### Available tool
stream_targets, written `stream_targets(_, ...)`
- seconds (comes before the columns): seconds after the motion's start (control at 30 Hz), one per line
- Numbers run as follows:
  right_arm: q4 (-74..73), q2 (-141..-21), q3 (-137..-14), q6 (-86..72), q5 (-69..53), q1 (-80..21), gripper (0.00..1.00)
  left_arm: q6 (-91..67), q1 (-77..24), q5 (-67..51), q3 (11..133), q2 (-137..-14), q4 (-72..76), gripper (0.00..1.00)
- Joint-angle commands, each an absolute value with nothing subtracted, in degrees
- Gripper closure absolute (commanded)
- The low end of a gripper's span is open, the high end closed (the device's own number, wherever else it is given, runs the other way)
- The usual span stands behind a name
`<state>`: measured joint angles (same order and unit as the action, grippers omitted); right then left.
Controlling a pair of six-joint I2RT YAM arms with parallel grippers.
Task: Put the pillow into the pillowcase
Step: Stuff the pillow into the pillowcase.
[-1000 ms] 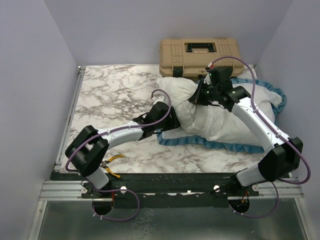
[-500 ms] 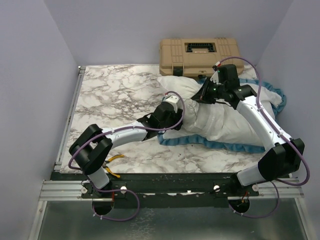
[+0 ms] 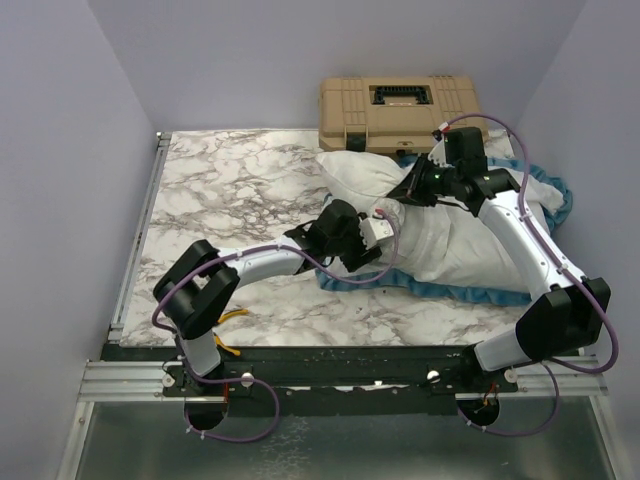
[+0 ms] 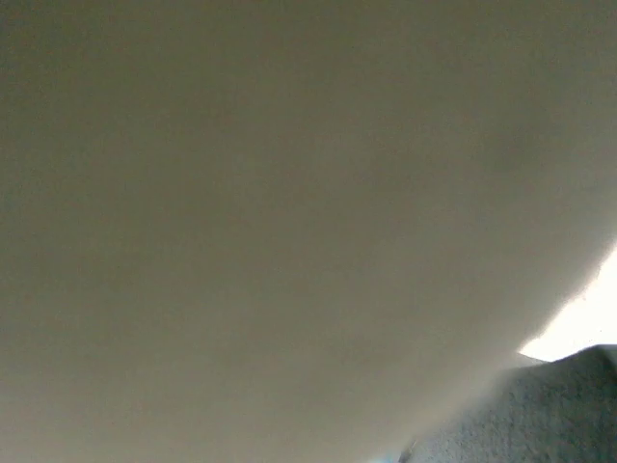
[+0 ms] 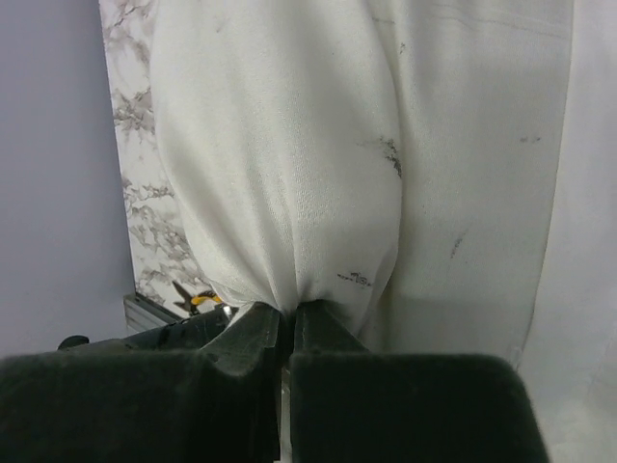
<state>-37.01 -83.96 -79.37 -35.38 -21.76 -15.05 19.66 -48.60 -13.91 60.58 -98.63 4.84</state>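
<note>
The white pillow (image 3: pixel 358 175) lies at the back centre, its left end sticking out over the marble. The pillowcase (image 3: pixel 470 250), white side showing with a blue frilled edge (image 3: pixel 440 290), spreads to the right under and around it. My right gripper (image 3: pixel 403 192) is shut, pinching a fold of plump speckled white pillow fabric (image 5: pixel 289 174) between its fingers (image 5: pixel 286 313). My left gripper (image 3: pixel 374 232) is pushed against the white fabric at the near side, and its fingers are hidden. Pale cloth (image 4: pixel 289 193) fills the left wrist view.
A tan hard case (image 3: pixel 400 108) stands at the back behind the pillow. Yellow-handled pliers (image 3: pixel 225 325) lie near the front rail by the left arm's base. Bare marble table (image 3: pixel 230 190) stretches to the left. Walls close in on both sides.
My left gripper has turned a good way, still against the white fabric. The right gripper has shifted slightly right, still pinching.
</note>
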Motion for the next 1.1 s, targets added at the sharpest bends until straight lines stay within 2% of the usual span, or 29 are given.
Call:
stream_targets(0.0, -37.06, -83.37, -78.96, -35.18, -22.57, -13.81, 1.0, 31.24, -49.06, -22.58, 64.6, -104.3, -3.52, 0.37)
stream_targets(0.2, -37.73, -84.07, -79.82, -34.45, -22.76, -13.1, 1.0, 34.59, -49.19, -22.62, 67.66, -108.28, -14.07, 0.43)
stream_targets(0.4, -38.16, -84.95, -80.51, -33.3, -22.5, -12.56, 1.0, 35.24, -49.15, -21.95, 62.36, -103.73, -17.74, 0.46)
stream_targets(0.47, -38.07, -85.27, -80.57, -32.99, -22.57, -12.43, 1.0, 35.24, -49.15, -21.89, 61.17, -103.39, -19.0, 0.49)
stream_targets(0.53, -38.06, -85.58, -80.53, -32.8, -22.78, -12.39, 1.0, 35.36, -49.14, -21.78, 60.71, -104.01, -20.44, 0.6)
stream_targets(0.7, -38.35, -85.63, -80.1, -31.73, -22.06, -12.39, 1.0, 35.96, -49.43, -22.14, 59.94, -103.53, -21.28, 0.97)
stream_targets(0.73, -38.48, -85.54, -79.89, -31.47, -21.77, -12.34, 1.0, 36.0, -49.41, -21.92, 59.72, -102.89, -21.07, 1.0)
stream_targets(0.9, -40.48, -85.6, -81.19, -27.11, -20.9, -12.39, 1.0, 33.49, -49.45, -18.84, 56.95, -97.05, -16.95, 1.0)
stream_targets(1.07, -41.44, -85.28, -80.72, -23.63, -19.43, -12.52, 1.0, 22.08, -49.49, -15.83, 51.59, -88.84, -6.7, 1.0)
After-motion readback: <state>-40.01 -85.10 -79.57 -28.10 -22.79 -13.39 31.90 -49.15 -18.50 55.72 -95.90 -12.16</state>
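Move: The near-left corner of the pillowcase's mouth, white cloth beside the blue trim, lies about 5 cm back, 4 cm left and 8 cm below my open left hand. The pillow's bunched end is some 13 cm ahead of that hand, and the pliers about 15 cm back and 32 cm left of it. From my right hand, already clamped on the pillow, the corner is roughly 11 cm back, 10 cm left and 22 cm down. I sink my left hand about 8 cm from beside the pillow, swinging back and a little left to the pillowcase's near-left corner while the wrist turns some 25 degrees; there I shut the fingers, pinch the white cloth by the blue trim and start lifting, about 2 cm. My right hand keeps its grip on the pillow, easing a little down and right. ##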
